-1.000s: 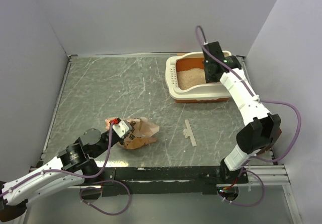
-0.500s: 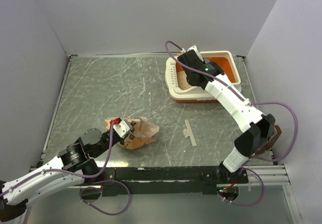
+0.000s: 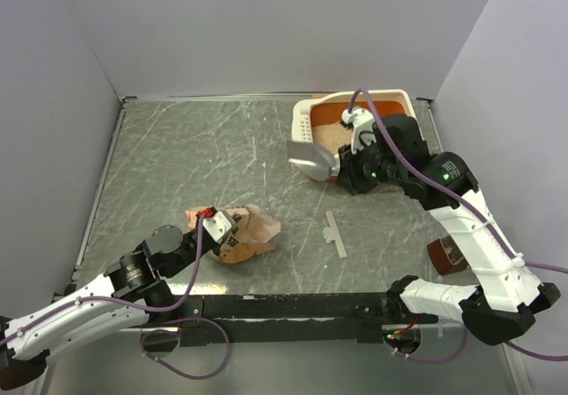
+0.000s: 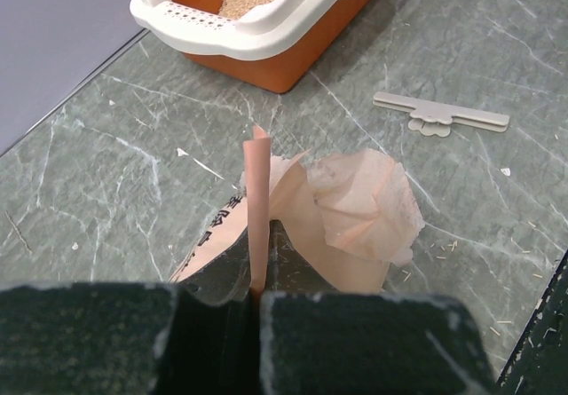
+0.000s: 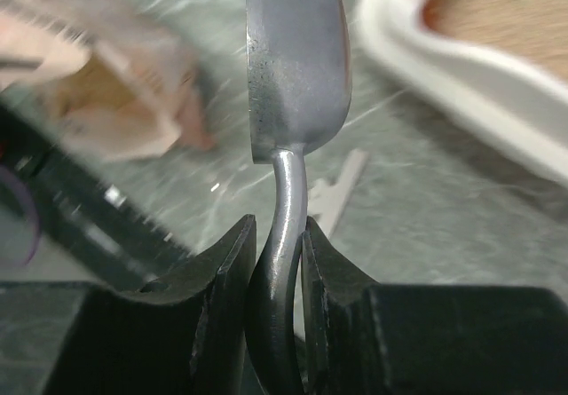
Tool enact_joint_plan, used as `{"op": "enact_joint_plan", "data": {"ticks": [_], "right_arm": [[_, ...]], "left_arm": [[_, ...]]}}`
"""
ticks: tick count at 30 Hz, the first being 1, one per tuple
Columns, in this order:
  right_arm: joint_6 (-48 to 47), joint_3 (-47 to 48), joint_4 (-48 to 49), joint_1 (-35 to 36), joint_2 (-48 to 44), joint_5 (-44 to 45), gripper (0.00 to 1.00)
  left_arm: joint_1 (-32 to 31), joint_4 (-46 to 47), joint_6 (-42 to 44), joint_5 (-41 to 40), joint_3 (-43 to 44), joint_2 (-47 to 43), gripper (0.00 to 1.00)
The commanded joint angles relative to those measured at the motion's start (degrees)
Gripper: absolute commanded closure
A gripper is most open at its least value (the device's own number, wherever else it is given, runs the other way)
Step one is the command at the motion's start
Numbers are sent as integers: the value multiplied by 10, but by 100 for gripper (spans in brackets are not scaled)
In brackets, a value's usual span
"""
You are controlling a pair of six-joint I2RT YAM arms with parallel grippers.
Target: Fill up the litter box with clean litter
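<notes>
The litter box (image 3: 306, 115), with a cream rim and an orange basin, stands at the back right and holds pale beige clean litter (image 3: 330, 133). My right arm hides part of it. My right gripper (image 3: 342, 166) is shut on the handle of a grey metal scoop (image 3: 311, 157), held above the table just off the box's near left corner. In the right wrist view the scoop bowl (image 5: 297, 58) shows no litter. My left gripper (image 3: 217, 229) is shut on an upright edge of the tan-orange paper bag (image 3: 248, 235), which lies crumpled on the table.
A pale flat bag clip (image 3: 334, 233) lies on the table between the bag and the right arm. A brown labelled object (image 3: 444, 255) sits near the right wall. Grey walls close in the table on three sides.
My right arm has swung out of the litter box toward the left and nearer, carrying the scoop over the box's corner. The left arm and the bag have stayed still.
</notes>
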Motion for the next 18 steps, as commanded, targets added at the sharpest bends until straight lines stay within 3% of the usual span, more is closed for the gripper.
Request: {"op": "enact_joint_plan", "data": {"ticks": [1, 18], "right_arm": [[-34, -34, -26, 20, -24, -119, 100], [-55, -79, -28, 115, -24, -95, 100]], "left_arm": [[-3, 8, -11, -17, 21, 6, 99], [-3, 4, -10, -46, 20, 13, 99]]}}
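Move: The open mouth of the litter bag lies about 18 cm to the left of my right hand, some 3 cm back and roughly 16 cm below. From that same hand, the litter box stands about 23 cm ahead and 8 cm to the right, 25 cm down; the bag clip lies 4 cm back, level sideways, some 31 cm below. From my left hand, the mouth is about 3 cm ahead, 7 cm to the right and 5 cm lower. With my right hand still gripping the empty scoop by its handle, I draw back about 8 cm from the litter box, sinking some 4 cm in the first half and then staying level, easing slightly left. Meanwhile I turn the wrist about 20 degrees counter-clockwise and dip it a little, swinging the blade towards the bag's mouth. My left hand stays put, keeping its pinch on the bag's edge. ##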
